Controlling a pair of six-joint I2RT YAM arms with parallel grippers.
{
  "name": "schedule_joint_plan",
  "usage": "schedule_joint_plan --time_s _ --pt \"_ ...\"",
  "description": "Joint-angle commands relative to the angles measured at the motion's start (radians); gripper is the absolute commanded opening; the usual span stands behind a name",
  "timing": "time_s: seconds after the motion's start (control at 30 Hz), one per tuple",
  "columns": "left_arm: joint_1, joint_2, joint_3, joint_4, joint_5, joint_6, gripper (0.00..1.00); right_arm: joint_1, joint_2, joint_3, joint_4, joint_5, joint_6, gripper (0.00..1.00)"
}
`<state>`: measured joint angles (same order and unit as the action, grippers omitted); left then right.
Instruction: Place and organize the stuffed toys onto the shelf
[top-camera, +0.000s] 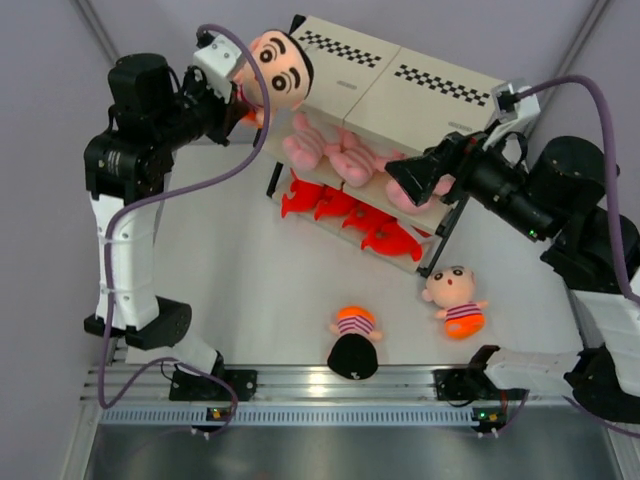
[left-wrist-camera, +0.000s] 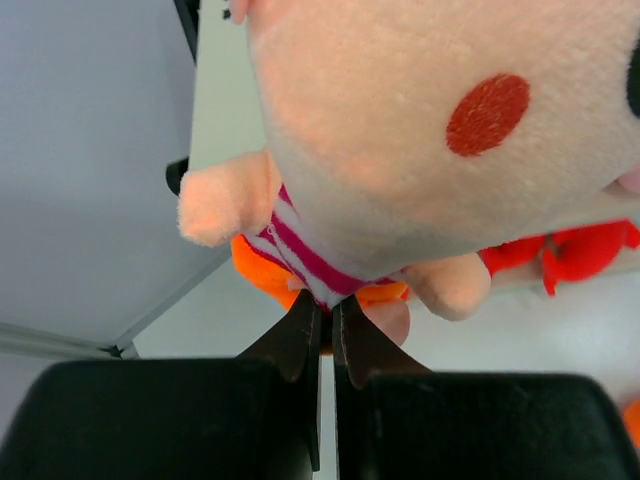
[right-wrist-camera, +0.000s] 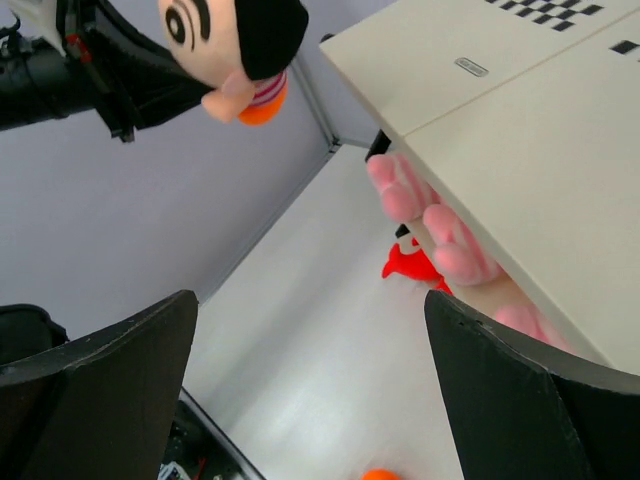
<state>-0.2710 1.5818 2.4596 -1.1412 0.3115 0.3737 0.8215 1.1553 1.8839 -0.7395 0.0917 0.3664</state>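
Observation:
My left gripper (top-camera: 240, 103) (left-wrist-camera: 325, 308) is shut on the striped shirt of a boy doll (top-camera: 278, 68) (left-wrist-camera: 420, 130). It holds the doll in the air by the left end of the shelf's (top-camera: 400, 90) top board. The same doll (right-wrist-camera: 235, 50) shows at the top left of the right wrist view. Three pink plush animals (top-camera: 350, 158) (right-wrist-camera: 420, 210) lie on the middle tier. My right gripper (top-camera: 400, 182) (right-wrist-camera: 310, 310) hangs open and empty beside the rightmost one. Two more boy dolls lie on the table in front of the shelf, one face up (top-camera: 455, 300) and one (top-camera: 352, 345) with its black hair toward the camera.
Red plush toys (top-camera: 345, 215) (right-wrist-camera: 410, 265) fill the shelf's bottom tier. The shelf's black frame legs (top-camera: 435, 245) stand on the table. A metal rail (top-camera: 340, 385) with both arm bases runs along the near edge. Grey walls close the left and right sides.

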Motion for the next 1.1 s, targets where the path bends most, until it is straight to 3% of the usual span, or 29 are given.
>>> schedule_joint_plan --time_s 0.0,0.23,0.47,0.8,0.93,1.07 --pt "0.0 0.102 0.085 0.15 -0.095 -0.179 0.0 -0.005 -0.017 -0.043 -0.037 0.127 -0.034 0.95" --pt "-0.023 0.234 0.146 0.383 -0.166 -0.236 0.0 -0.01 -0.039 -0.088 -0.081 0.197 -0.043 0.95" --pt "-0.151 0.326 0.176 0.416 -0.198 -0.18 0.0 -0.013 -0.06 -0.121 -0.075 0.229 -0.047 0.96" --pt "-0.169 0.324 0.142 0.419 -0.215 -0.194 0.0 -0.018 -0.066 -0.148 -0.011 0.191 -0.063 0.97" --pt "-0.183 0.268 0.07 0.417 -0.207 -0.167 0.0 -0.041 0.016 0.056 0.084 0.134 -0.155 0.99" --pt "-0.204 0.224 0.029 0.417 -0.212 -0.16 0.0 -0.07 0.202 0.225 0.195 0.014 -0.222 0.99"
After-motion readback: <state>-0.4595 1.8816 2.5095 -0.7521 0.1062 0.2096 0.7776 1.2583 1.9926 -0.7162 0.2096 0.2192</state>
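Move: My left hand is already up high, holding the stuffed toy in the orange shorts. Its goal, the middle of the shelf top's left half, lies about 16 cm ahead, 13 cm to the right and 7 cm below. The nearest pink toy, on the middle shelf, is roughly 10 cm ahead, 10 cm right and 24 cm down. From my empty right hand that shelf-top spot is some 29 cm ahead, 17 cm left and 9 cm lower. I swing my left hand forward about 12 cm at nearly constant height, then sideways some 10 cm to the right, bringing the toy in over the left end of the shelf top and slowing there, fingers still shut on its striped shirt. My right hand, wide open, eases right and dips about 6 cm, then climbs back past its starting height. ##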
